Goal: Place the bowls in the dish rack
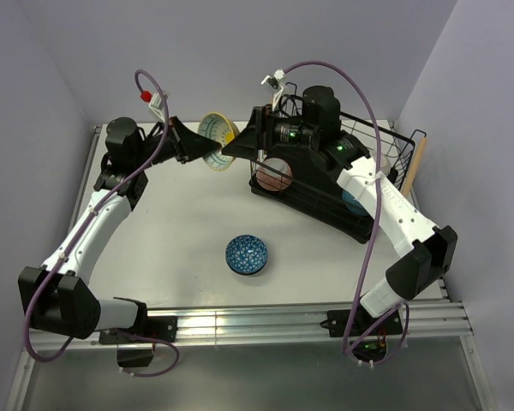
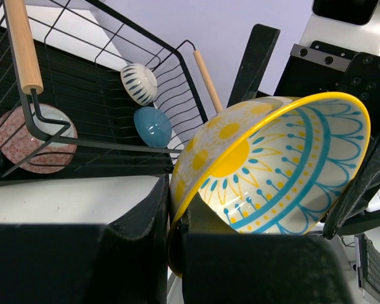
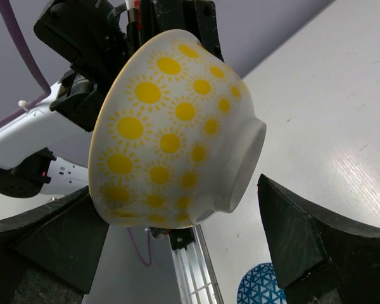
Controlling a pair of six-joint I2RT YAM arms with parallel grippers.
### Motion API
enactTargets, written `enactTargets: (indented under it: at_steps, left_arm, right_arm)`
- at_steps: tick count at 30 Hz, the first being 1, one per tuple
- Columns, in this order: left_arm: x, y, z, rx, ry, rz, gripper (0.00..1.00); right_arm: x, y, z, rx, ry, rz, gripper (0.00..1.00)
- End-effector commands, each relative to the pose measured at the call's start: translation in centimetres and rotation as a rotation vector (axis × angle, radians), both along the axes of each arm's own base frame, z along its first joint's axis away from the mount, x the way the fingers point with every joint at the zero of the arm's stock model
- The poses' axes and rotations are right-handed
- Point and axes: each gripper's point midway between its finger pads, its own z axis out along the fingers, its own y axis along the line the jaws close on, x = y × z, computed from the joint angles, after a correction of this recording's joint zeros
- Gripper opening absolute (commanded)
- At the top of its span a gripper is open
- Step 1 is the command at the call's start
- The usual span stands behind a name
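A white bowl with yellow suns outside and a yellow-and-blue pattern inside (image 1: 215, 141) (image 2: 285, 164) (image 3: 177, 133) hangs tilted in the air just left of the dish rack (image 1: 385, 141) (image 2: 107, 82). My left gripper (image 1: 207, 154) (image 2: 174, 209) is shut on its rim. The right gripper (image 1: 231, 147) (image 3: 174, 202) is open, one finger on each side of this bowl, the right finger clearly apart from its foot. A blue patterned bowl (image 1: 247, 255) (image 3: 259, 288) sits on the table near the front.
Inside the rack stand a pink speckled bowl (image 1: 274, 175) (image 2: 19, 136), a teal bowl (image 2: 153, 126) and a white bowl with blue stripes (image 2: 139, 83). A wooden handle (image 2: 20, 44) runs along the rack's right end. The right arm reaches over the rack.
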Motion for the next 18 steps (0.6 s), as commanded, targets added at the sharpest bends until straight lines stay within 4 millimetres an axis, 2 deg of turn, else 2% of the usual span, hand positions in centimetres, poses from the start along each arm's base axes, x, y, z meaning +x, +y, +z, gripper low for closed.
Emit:
enactTargets:
  at_steps: [1,2,5,6,8,9,13,14,15,16,17,18]
  left_arm:
    - [-0.9,-0.4,2.1,-0.031,-0.082,-0.037,0.00]
    - [-1.0,-0.4,2.0,-0.028,-0.084,-0.038,0.00]
    - [-0.7,-0.4,1.7,-0.009,-0.081,-0.028,0.00]
    - [-0.6,-0.3,1.6,-0.005,-0.079,-0.024,0.00]
    - [-0.6,-0.3,1.6,-0.001,-0.081,-0.021,0.00]
    - [-0.7,-0.3,1.5,0.000,-0.080,-0.023,0.00]
    - [-0.4,-0.2,1.1,0.006,-0.073,-0.016,0.00]
    - [-0.5,-0.3,1.1,0.008,-0.071,-0.018,0.00]
    - [-0.5,-0.3,0.9,0.010,-0.067,-0.018,0.00]
    - [-0.3,-0.2,1.0,0.012,-0.066,-0.013,0.02]
    - [-0.3,-0.2,0.8,0.019,-0.060,-0.013,0.09]
    - [-0.3,-0.3,0.9,0.021,-0.061,-0.016,0.12]
  right_arm:
    - [-0.7,0.2,2.1,0.057,-0.071,0.022,0.97]
    - [-0.8,0.2,2.2,0.059,-0.068,0.024,0.96]
    - [-1.0,0.2,1.7,0.052,-0.050,0.035,0.82]
    - [-1.1,0.2,1.8,0.053,-0.050,0.040,0.73]
    - [-1.3,0.1,1.5,0.055,-0.049,0.046,0.63]
    - [-1.5,0.1,1.6,0.057,-0.053,0.048,0.54]
    - [-1.9,-0.1,1.6,0.054,-0.073,0.064,0.33]
    - [-1.9,-0.1,1.6,0.052,-0.075,0.064,0.22]
    - [-1.9,-0.1,1.6,0.052,-0.079,0.063,0.15]
    - [-1.8,-0.1,1.6,0.049,-0.083,0.062,0.08]
    - [-1.8,-0.2,1.6,0.047,-0.086,0.061,0.00]
    - [-1.7,-0.3,1.6,0.044,-0.088,0.058,0.00]
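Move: Between the two hands, held by its rim in the left fingers, hangs the sun-patterned bowl: its middle is level with the right hand, some 5 cm to its left and 2 cm higher. From the left hand it is about 3 cm right and 3 cm up, level fore and aft. Nearly 40 cm below the right hand lie the blue bowl, 8 cm back and 1 cm left, and, in the rack, the pink bowl, 18 cm ahead and 8 cm right. Closing by about a quarter of their opening, the right fingers shut from wide open onto the sun-patterned bowl, pinching across it from the rim at the back to the outer wall by the foot at the front, then stop on it. The left fingers keep their pinch on the rim; both hands sink together, the left about 1.5 cm, the right about 1 cm, neither turning noticeably. ##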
